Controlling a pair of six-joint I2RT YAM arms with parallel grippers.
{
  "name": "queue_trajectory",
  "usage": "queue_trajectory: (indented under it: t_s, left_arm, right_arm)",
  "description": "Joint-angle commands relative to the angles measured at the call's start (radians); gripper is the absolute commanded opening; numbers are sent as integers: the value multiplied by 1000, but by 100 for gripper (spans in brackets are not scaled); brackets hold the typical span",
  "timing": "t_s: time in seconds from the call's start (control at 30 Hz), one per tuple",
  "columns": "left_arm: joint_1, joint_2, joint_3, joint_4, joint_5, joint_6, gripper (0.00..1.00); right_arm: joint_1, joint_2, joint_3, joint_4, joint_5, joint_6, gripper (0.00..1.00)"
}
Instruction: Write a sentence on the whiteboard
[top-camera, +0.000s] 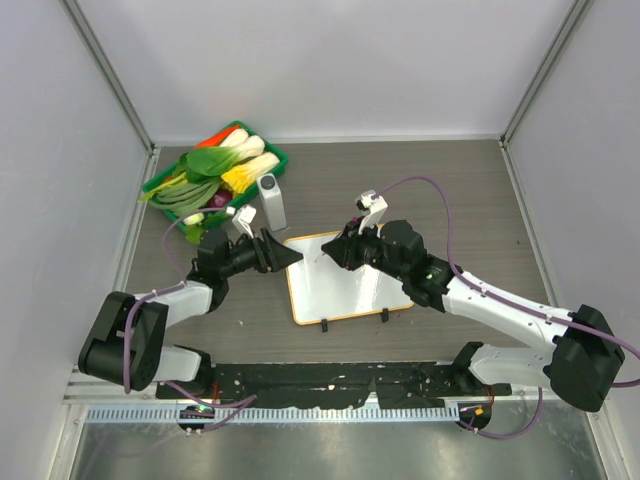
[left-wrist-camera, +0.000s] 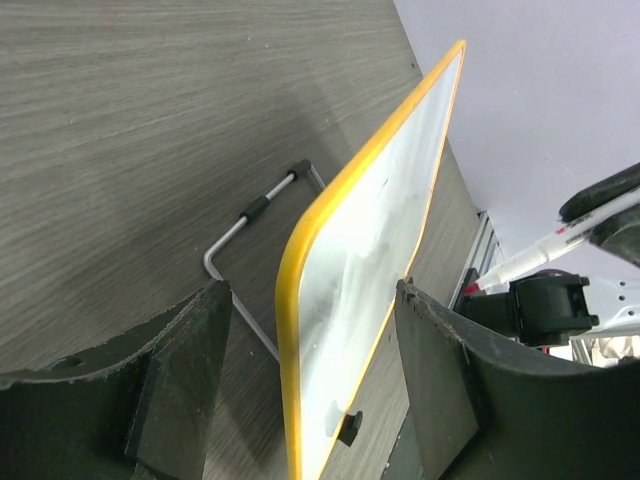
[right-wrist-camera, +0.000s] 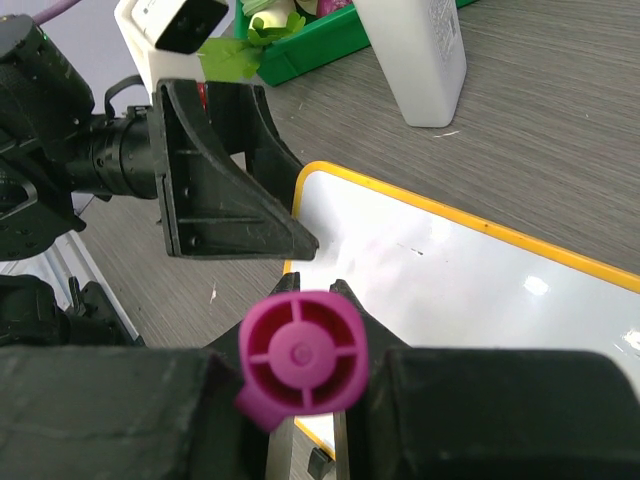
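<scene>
The whiteboard (top-camera: 345, 282) is propped at a slant mid-table, white with an orange frame and two black clip feet on its near edge. My left gripper (top-camera: 288, 257) is open at the board's far-left corner. In the left wrist view its fingers (left-wrist-camera: 185, 375) straddle the orange edge (left-wrist-camera: 300, 330) with a gap on each side. Over the board's far part my right gripper (top-camera: 338, 252) is shut on a magenta marker (right-wrist-camera: 303, 350), whose end cap faces the camera. The sentence is out of view: the white face (right-wrist-camera: 460, 290) shows only faint smudges.
A green tray (top-camera: 272, 160) of toy vegetables stands at the far left. A white bottle (top-camera: 271, 202) stands just behind the board's far-left corner. A bent wire stand (left-wrist-camera: 250, 213) under the board holds it up. Walls close in the left, right and far sides.
</scene>
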Motion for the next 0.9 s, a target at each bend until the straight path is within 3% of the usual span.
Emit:
queue_trajectory:
  t_s: [0.0,0.17,0.23,0.47,0.7,0.87]
  left_arm:
    - [-12,-44,-34,92,-23,39,68]
    - [-20,-29,-33,110,-19,25,66]
    - [-20,-18,-33,143,-2,2,59]
    - [-23,-29,-51,169,4,-6,52]
    - [-26,-54,-58,101,-13,22,29]
    - [-25,-46,-51,75,-20,33,5]
  right_arm:
    - [3,-15,28,62,4,-19,1]
    - [5,-2,23,84,-11,-17,1]
    - [3,14,28,101,-30,-17,1]
    - [7,55,34,135,-13,-19,1]
    - [7,86,40,165,1,-34,1]
    - [26,101,36,191,2,-66,1]
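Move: The whiteboard's left edge, near its upper corner, stands between the left hand's open fingers, only about 1 cm ahead and 1 cm right; the board's middle is some 13 cm right, 2 cm back and 4 cm lower. The white bottle is about 14 cm ahead of the left hand and 5 cm left. From the marker-holding right hand, the writing spot lies roughly 3 cm left, 2 cm ahead and 7 cm down. The whiteboard's left edge is pinched near its upper corner as the left fingers close from wide open to nearly shut, the left hand easing about 1 cm back. The right hand, still gripping the marker, waits, lifts a touch, then carries the tip some 1.5 cm left, down and slightly forward towards the face's upper left part; whether the tip touches can't be seen. ##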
